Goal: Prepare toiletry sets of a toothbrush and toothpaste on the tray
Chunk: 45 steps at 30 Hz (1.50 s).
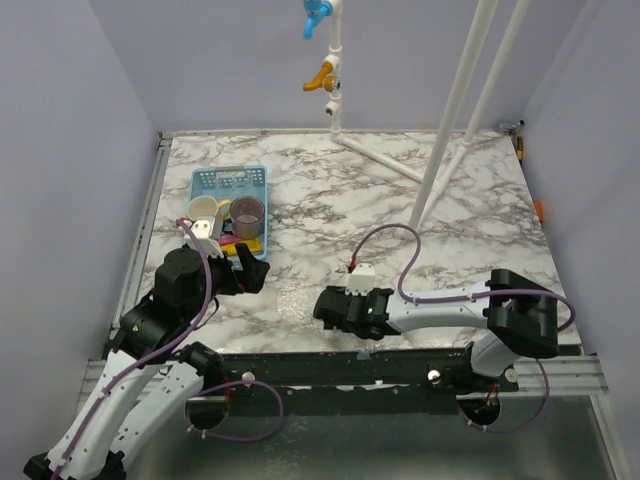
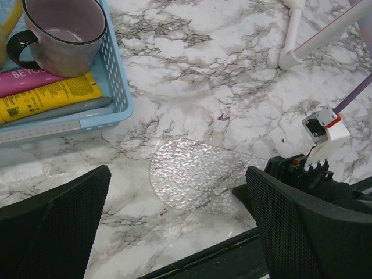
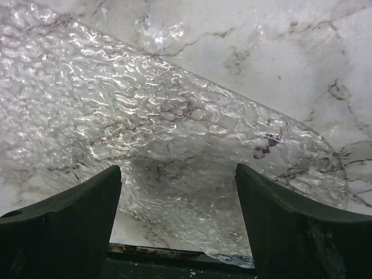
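The clear textured tray point(image 2: 192, 174) lies flat on the marble near the table's front edge and fills the right wrist view point(image 3: 174, 116). The magenta-pink toothpaste tube point(image 2: 29, 80) and the yellow tube point(image 2: 46, 97) lie in the light-blue basket point(image 2: 113, 75), with a grey toothbrush handle point(image 2: 75, 107) beside them. My left gripper point(image 1: 248, 268) is open and empty, hovering between the basket and the tray. My right gripper point(image 1: 322, 306) is open, low at the tray's right edge, and the tray's near rim shows between its fingers point(image 3: 70, 215).
A purple-grey mug point(image 2: 61, 32) stands in the basket, with a cream cup point(image 1: 203, 208) beside it. White pipes point(image 1: 450, 120) rise at the back right. The right arm's wrist point(image 2: 319, 174) sits close to the tray. The dark table edge point(image 2: 221, 256) runs just below.
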Tool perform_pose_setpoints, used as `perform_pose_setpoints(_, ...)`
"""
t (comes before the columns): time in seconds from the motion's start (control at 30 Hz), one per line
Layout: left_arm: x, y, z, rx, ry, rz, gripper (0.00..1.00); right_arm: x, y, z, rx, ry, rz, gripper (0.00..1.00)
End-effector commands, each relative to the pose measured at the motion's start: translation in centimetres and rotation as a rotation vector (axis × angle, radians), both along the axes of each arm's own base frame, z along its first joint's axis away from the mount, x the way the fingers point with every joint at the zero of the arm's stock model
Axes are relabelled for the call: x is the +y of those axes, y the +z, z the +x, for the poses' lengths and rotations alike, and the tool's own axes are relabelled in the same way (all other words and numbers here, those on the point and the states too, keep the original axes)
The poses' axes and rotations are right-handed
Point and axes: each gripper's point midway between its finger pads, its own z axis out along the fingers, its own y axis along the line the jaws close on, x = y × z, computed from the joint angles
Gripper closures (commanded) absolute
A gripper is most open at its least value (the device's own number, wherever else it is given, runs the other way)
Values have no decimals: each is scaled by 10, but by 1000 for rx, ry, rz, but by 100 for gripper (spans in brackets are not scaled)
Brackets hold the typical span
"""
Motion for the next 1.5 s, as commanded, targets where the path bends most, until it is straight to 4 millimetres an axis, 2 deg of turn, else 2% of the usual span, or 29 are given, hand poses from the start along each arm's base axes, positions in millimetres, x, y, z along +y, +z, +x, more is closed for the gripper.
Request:
perform_pose_setpoints(0.0,1,-7,-1,18,-7,18,1,-44,-25,5,44,-22,-132,17)
perform_pose_setpoints(0.3,1,-7,-1,17,-8,16,1,-70,-34,25,75,-66,-161,16)
perform_pose_setpoints(0.67,-7,-9,-4,29,-51,3,1,-108,-16,62,77,-123,-155,15)
perform_pose_setpoints(0.97,-53,0,-24,60,-326,-104,1,-107,25,79,0,-103,-127,15)
perform_pose_setpoints(1.2,-84,-22,-26,223,-407,-139,2,-137,45,88,-41,-166,-100,15)
perform_pose_setpoints(1.3,-96,-31,-24,261,-407,-125,3,-152,48,91,-45,-208,-85,14)
perform_pose_setpoints(1.47,-115,-58,-13,353,-366,-97,6,-180,49,98,-53,-303,-66,11)
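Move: The clear textured tray lies flat and slanting almost under the right hand, its middle only about 1 cm ahead and 1 cm lower. The table's front edge is roughly 7 cm straight back of that hand, and the blue basket some 29 cm ahead and 27 cm to its left. From the left hand, the tray's middle is about 15 cm to the right, 7 cm back and 20 cm below, and the basket about 22 cm ahead and 12 cm left, 18 cm below. With its open fingertips still down on the tray, the right hand drags it level over the table, forward and to the right by about 8 cm and 10 cm, away from the front edge, then comes free and rises some 5 cm while going on to the right and a little forward. The left hand waits, then late on swings about 10 cm to the right towards the tray, sinking and drawing slightly back as it turns clockwise and tips down, fingers staying wide open. ##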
